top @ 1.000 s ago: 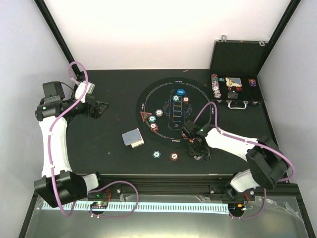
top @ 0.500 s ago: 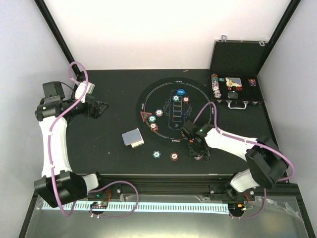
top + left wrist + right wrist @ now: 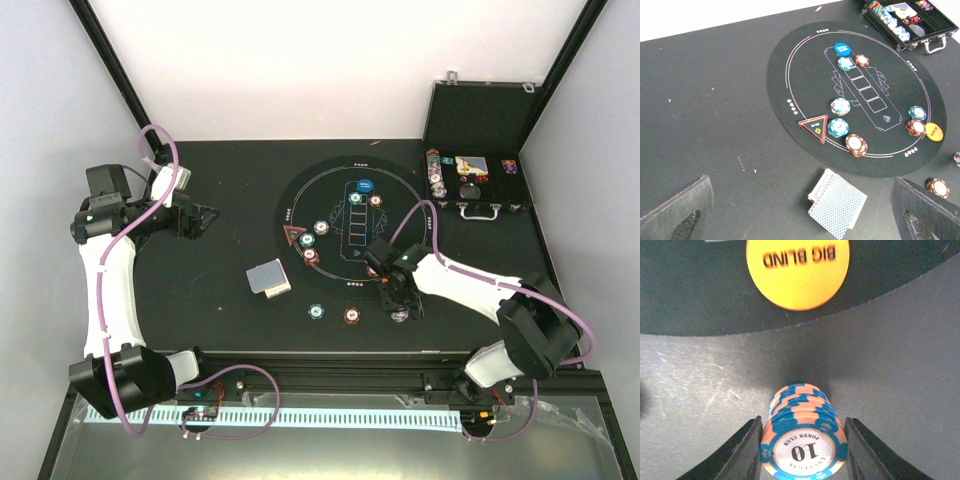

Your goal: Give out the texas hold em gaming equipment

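Observation:
In the right wrist view a stack of orange-and-blue poker chips (image 3: 802, 430) marked 10 sits between my right gripper's (image 3: 804, 452) fingers, both pads against its sides, just off the mat beside the orange BIG BLIND button (image 3: 797, 267). From above, the right gripper (image 3: 400, 303) is at the mat's near right rim. The round black mat (image 3: 310, 200) carries a blue button (image 3: 365, 186), a red triangle (image 3: 293, 238) and several chips (image 3: 311, 255). The card deck (image 3: 268, 278) lies left of the mat. My left gripper (image 3: 205, 217) hovers open, far left.
An open black case (image 3: 475, 208) with more chips (image 3: 434, 170) stands at the back right. Two loose chip stacks (image 3: 316, 311) (image 3: 352, 316) rest near the table's front edge. In the left wrist view the deck (image 3: 837, 204) lies between the wide-spread fingers, below the mat (image 3: 805, 75).
The right gripper's jaws have narrowed onto the chip stack and the gripper has shifted slightly toward the mat. The left arm has not moved.

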Motion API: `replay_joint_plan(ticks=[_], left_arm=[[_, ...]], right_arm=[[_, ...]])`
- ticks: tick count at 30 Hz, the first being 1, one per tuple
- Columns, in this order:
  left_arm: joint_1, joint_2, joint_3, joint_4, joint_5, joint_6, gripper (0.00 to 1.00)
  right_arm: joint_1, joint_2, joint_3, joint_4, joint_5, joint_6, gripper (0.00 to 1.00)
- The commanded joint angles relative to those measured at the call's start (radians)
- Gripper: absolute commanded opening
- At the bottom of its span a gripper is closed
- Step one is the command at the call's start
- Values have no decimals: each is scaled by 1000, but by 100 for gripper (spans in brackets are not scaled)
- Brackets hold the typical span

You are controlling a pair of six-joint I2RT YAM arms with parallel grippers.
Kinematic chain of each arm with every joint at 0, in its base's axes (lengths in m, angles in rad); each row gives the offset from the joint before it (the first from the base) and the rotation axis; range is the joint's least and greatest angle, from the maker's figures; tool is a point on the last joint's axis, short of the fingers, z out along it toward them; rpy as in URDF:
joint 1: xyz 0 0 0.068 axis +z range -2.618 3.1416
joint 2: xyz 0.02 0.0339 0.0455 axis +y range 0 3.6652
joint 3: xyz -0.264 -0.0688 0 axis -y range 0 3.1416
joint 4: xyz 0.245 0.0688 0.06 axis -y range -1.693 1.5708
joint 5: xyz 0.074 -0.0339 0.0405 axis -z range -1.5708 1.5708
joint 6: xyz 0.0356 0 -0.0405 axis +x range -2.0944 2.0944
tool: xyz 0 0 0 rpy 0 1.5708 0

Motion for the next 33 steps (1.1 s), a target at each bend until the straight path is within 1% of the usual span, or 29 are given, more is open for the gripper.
replay_joint_plan(ticks=[1,6,9,12,16,19,26,29,33], left_arm=[[9,-9,25,1,-1,4,99],[9,-8,26,1,-4,4,99],[9,-7,27,2,-5,-1,99],[10,-8,26,1,-5,-3,99],[9,-8,19,2,-4,-4,99],[9,-7,17,-4,-11,1,99],[9,5,27,-8,-13,15,99],[9,17,39,-15,-13,20,99],[9,26,44,-20,-22,25,99]], right_arm=[[5,-11,87,-57,55,-3,13],[-19,32,206,-100,100,-45,13],[-79,75,294,-90,105,-89,13],[-159,145,425,-73,114,-136,13],[-252,308,644,-72,137,-181,13],[-313,469,836,-68,130,-200,13],[-401,810,1283,-161,112,-221,13],[-418,900,1399,-158,117,-214,13],[-437,970,1442,-102,111,-208,14]])
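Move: The right hand already pinches the top chips at the near stack. They go to the bare felt roughly 32 cm straight ahead and 3 cm lower, just right of the red chip, which is about 32 cm ahead and 5 cm left of this hand. The small blind marker is some 36 cm ahead, 8 cm left; the big blind marker about 7 cm ahead, 1 cm left. From the left hand, that felt is roughly 20 cm ahead, 45 cm right and 28 cm below. Keep the right fingers closed on the chips and bring them up and away from the near stack, then swing them fast, about 35 cm forward, over the big blind marker to the felt beside the red chip. Crest some 9 cm up and sink about half of that again near the end, letting the fingertips tip forward nearly 20 degrees and the hand turn slightly clockwise. ##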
